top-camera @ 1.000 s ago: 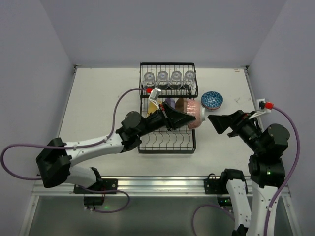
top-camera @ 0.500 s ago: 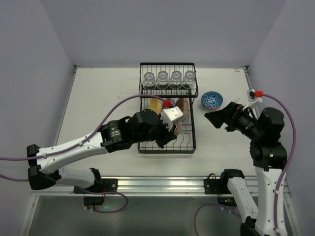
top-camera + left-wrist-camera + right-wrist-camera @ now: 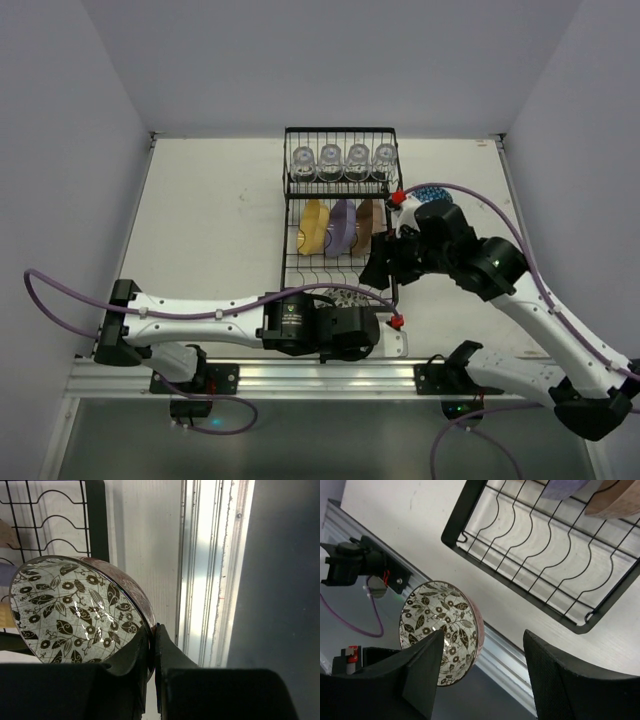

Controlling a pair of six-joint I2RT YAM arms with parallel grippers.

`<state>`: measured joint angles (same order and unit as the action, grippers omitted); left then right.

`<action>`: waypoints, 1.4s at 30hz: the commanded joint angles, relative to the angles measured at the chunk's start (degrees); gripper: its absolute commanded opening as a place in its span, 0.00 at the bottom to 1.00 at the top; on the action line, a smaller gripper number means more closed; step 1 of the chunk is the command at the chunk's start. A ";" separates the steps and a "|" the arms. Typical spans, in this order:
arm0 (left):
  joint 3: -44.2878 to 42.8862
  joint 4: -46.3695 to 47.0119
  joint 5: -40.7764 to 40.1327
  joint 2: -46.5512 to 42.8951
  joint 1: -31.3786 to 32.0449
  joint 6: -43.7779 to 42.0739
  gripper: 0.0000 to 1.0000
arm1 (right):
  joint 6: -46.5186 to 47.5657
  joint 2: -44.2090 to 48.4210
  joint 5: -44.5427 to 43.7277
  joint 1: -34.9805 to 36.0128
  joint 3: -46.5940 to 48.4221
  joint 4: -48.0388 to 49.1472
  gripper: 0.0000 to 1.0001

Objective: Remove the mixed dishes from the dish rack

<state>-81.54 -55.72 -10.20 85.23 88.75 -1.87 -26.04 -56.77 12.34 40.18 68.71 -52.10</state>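
Note:
My left gripper (image 3: 152, 645) is shut on the rim of a small bowl (image 3: 75, 610) with a dark leaf pattern inside and a pinkish outside. It holds the bowl tilted in front of the dish rack (image 3: 95, 520), near the table's front rail. In the right wrist view the same bowl (image 3: 445, 625) sits beside my right gripper (image 3: 485, 675), which is open and touches nothing. From above, the right gripper (image 3: 382, 278) hangs over the front right corner of the rack (image 3: 340, 290). Several clear glasses (image 3: 340, 160) stand on the upper shelf. Yellow (image 3: 315, 227), purple (image 3: 343, 225) and brown (image 3: 370, 218) plates stand in the slots.
An aluminium rail (image 3: 300, 375) runs along the table's front edge, close to the held bowl. The left arm (image 3: 200, 312) lies across the front of the table. Grey walls close in the table at the back and both sides.
The left arm has carried the bowl from the rack's right side down to the front edge. The right arm has swung left over the rack's front right corner, its jaws narrowing a little.

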 commanded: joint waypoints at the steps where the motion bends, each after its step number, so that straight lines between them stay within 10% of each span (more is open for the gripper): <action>1: -3.19 -1.14 -2.64 -1.47 0.55 -4.37 0.00 | 0.82 -2.46 -5.22 4.45 0.82 -3.01 0.65; 13: -2.22 -0.79 -2.81 -1.21 0.55 -4.81 0.00 | 1.26 -11.07 -11.81 16.59 1.78 -6.09 0.32; 16: -1.52 -0.44 -3.42 -1.73 0.63 -4.81 0.00 | 1.08 -11.08 -12.25 16.68 1.78 -5.91 0.00; 18: -1.08 -0.18 -4.39 -2.00 0.63 -4.64 0.00 | 0.91 -10.47 -13.65 16.68 2.04 -5.82 0.00; 23: 2.43 3.59 -13.78 -4.71 0.55 -2.70 0.75 | -0.58 -5.56 -17.79 14.58 0.30 -5.83 0.00; 24: 3.22 4.65 -15.19 -5.51 0.29 -2.53 1.00 | -0.68 -4.32 -17.09 13.18 -0.58 -5.65 0.00; 34: 6.92 21.71 -24.84 -15.36 -22.82 -1.04 1.00 | -0.15 8.08 -12.78 -29.49 -13.16 -0.30 0.00; 42: 7.17 17.41 -29.71 -18.60 -38.73 15.31 1.00 | -6.56 -2.89 -13.91 -45.01 -10.62 18.94 0.00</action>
<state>-74.46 -37.80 -36.18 69.89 53.43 5.21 -29.02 -56.01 -1.58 -2.26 55.18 -47.68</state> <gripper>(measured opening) 0.996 0.041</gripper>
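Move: The floral bowl is still pinched by the left hand, its middle about 5 cm ahead of that hand, 1 cm to its right and roughly level. From the open right hand, the bowl lies some 8 cm back, 5 cm left and 8 cm below. The blue bowl stands about 17 cm ahead of the right hand, 14 cm to its right and 20 cm below; the brown plate is 11 cm ahead, 1 cm right and 13 cm below. The floral bowl changes hands: the right hand sinks about 7 cm, easing back and left, and pinches its far-right rim while the left holds still. The left then lets go and withdraws some 25 cm forward, left and up, fingers wide. Keeping its pinch, the right swings right and forward towards the blue bowl, turning about 60 degrees clockwise. ##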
